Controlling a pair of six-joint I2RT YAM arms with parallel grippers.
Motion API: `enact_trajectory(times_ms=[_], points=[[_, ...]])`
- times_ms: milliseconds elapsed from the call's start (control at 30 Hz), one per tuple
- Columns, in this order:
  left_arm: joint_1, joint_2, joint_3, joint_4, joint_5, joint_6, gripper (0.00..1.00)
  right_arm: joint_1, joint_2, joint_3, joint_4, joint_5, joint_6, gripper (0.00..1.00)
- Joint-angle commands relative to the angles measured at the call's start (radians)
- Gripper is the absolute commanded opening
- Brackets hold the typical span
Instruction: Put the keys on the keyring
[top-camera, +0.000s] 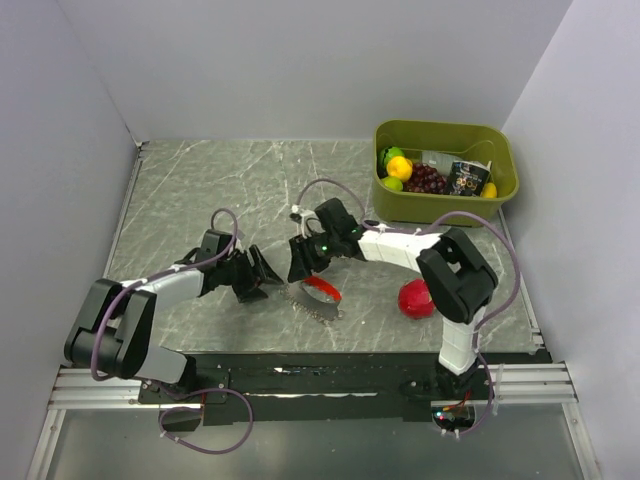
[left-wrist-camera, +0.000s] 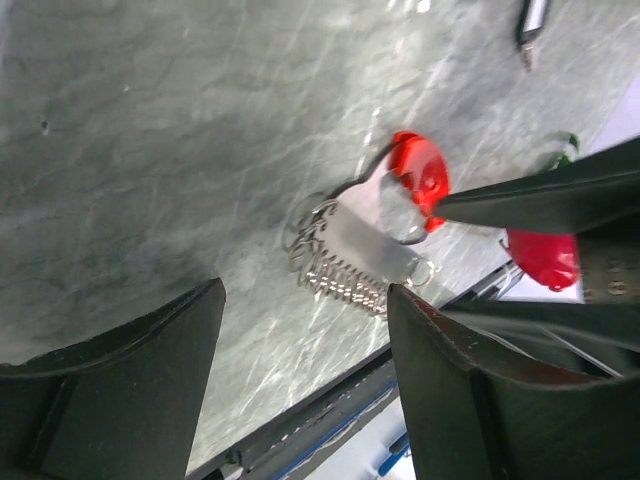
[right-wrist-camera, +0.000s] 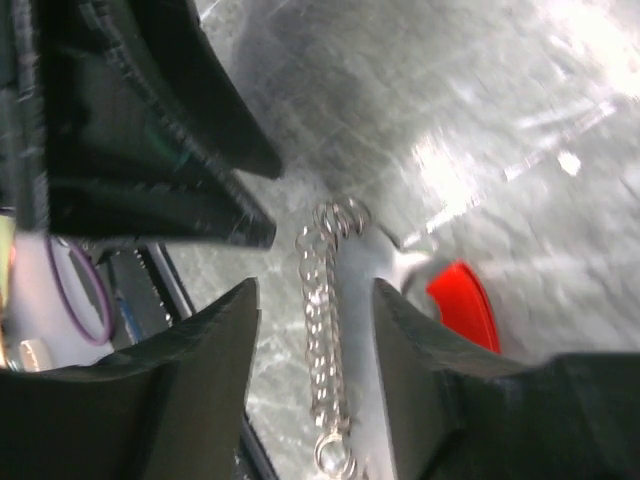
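The keys (top-camera: 316, 296) lie flat on the marble table: a curved red piece (left-wrist-camera: 420, 175) joined to a silvery strip (left-wrist-camera: 365, 240) with a fine chain (right-wrist-camera: 322, 330) along it. The keyring (top-camera: 339, 314) is a tiny ring at the strip's near-right end, also seen as a small ring (right-wrist-camera: 335, 455) at the chain's end. My right gripper (right-wrist-camera: 312, 290) hovers over the bunch, open, with the chain and the strip's edge in the gap between its fingers. My left gripper (left-wrist-camera: 305, 290) is open just left of the keys and holds nothing.
A round red fruit (top-camera: 416, 299) sits right of the keys, near the right arm. A green bin (top-camera: 500, 150) with fruit and packets stands at the back right. The table's front edge and metal rail (top-camera: 300, 375) run close in front of the keys.
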Motion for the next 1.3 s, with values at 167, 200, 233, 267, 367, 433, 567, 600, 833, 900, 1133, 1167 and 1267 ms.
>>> enact_trajectory(times_ms=[167,200,233,267,367,433,567,600,833,900,1133,1167,1267], points=[[0.046,-0.108,-0.023,0.030,0.007,-0.020,0.73,0.048,0.112,0.137,0.006,0.031,-0.050,0.47],[0.056,-0.117,-0.023,0.025,0.005,-0.020,0.73,0.049,0.118,0.139,0.005,0.037,-0.051,0.46],[0.061,-0.122,-0.024,0.021,0.007,-0.017,0.73,0.054,0.128,0.139,0.003,0.044,-0.053,0.46],[0.066,-0.126,-0.026,0.020,0.008,-0.015,0.73,0.054,0.132,0.134,0.009,0.047,-0.053,0.46],[0.076,-0.133,-0.034,0.025,0.019,-0.014,0.74,0.054,0.146,0.118,0.025,0.054,-0.047,0.45],[0.079,-0.133,-0.043,0.034,0.025,-0.014,0.74,0.054,0.154,0.108,0.040,0.054,-0.042,0.45],[0.080,-0.131,-0.058,0.050,0.031,-0.023,0.73,0.056,0.155,0.090,0.057,0.050,-0.042,0.44],[0.081,-0.130,-0.061,0.051,0.033,-0.026,0.73,0.056,0.154,0.087,0.065,0.047,-0.043,0.43],[0.083,-0.133,-0.054,0.040,0.031,-0.018,0.73,0.068,0.171,0.090,0.068,0.033,-0.054,0.42],[0.083,-0.134,-0.054,0.042,0.030,-0.020,0.73,0.072,0.180,0.101,0.060,0.037,-0.060,0.42],[0.083,-0.137,-0.063,0.062,0.039,-0.029,0.74,0.077,0.200,0.108,0.049,0.050,-0.068,0.38],[0.083,-0.136,-0.064,0.063,0.042,-0.029,0.74,0.077,0.201,0.107,0.048,0.051,-0.071,0.36],[0.084,-0.137,-0.058,0.063,0.044,-0.029,0.74,0.076,0.208,0.101,0.043,0.053,-0.079,0.33]])
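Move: The rings at the left end of the wire coil on the red-handled plate lie about 3 cm left of the right hand, 1 cm back and 6 cm below. From that hand, the red handle is some 5 cm to the right and level with it, while the black tag is roughly 9 cm out and 9 cm right. For the left hand, those end rings are about 4 cm to the right, straight across and 3 cm lower. The right hand goes about 3 cm left, then 5 cm down, fingers narrowing around the coil's left end. ##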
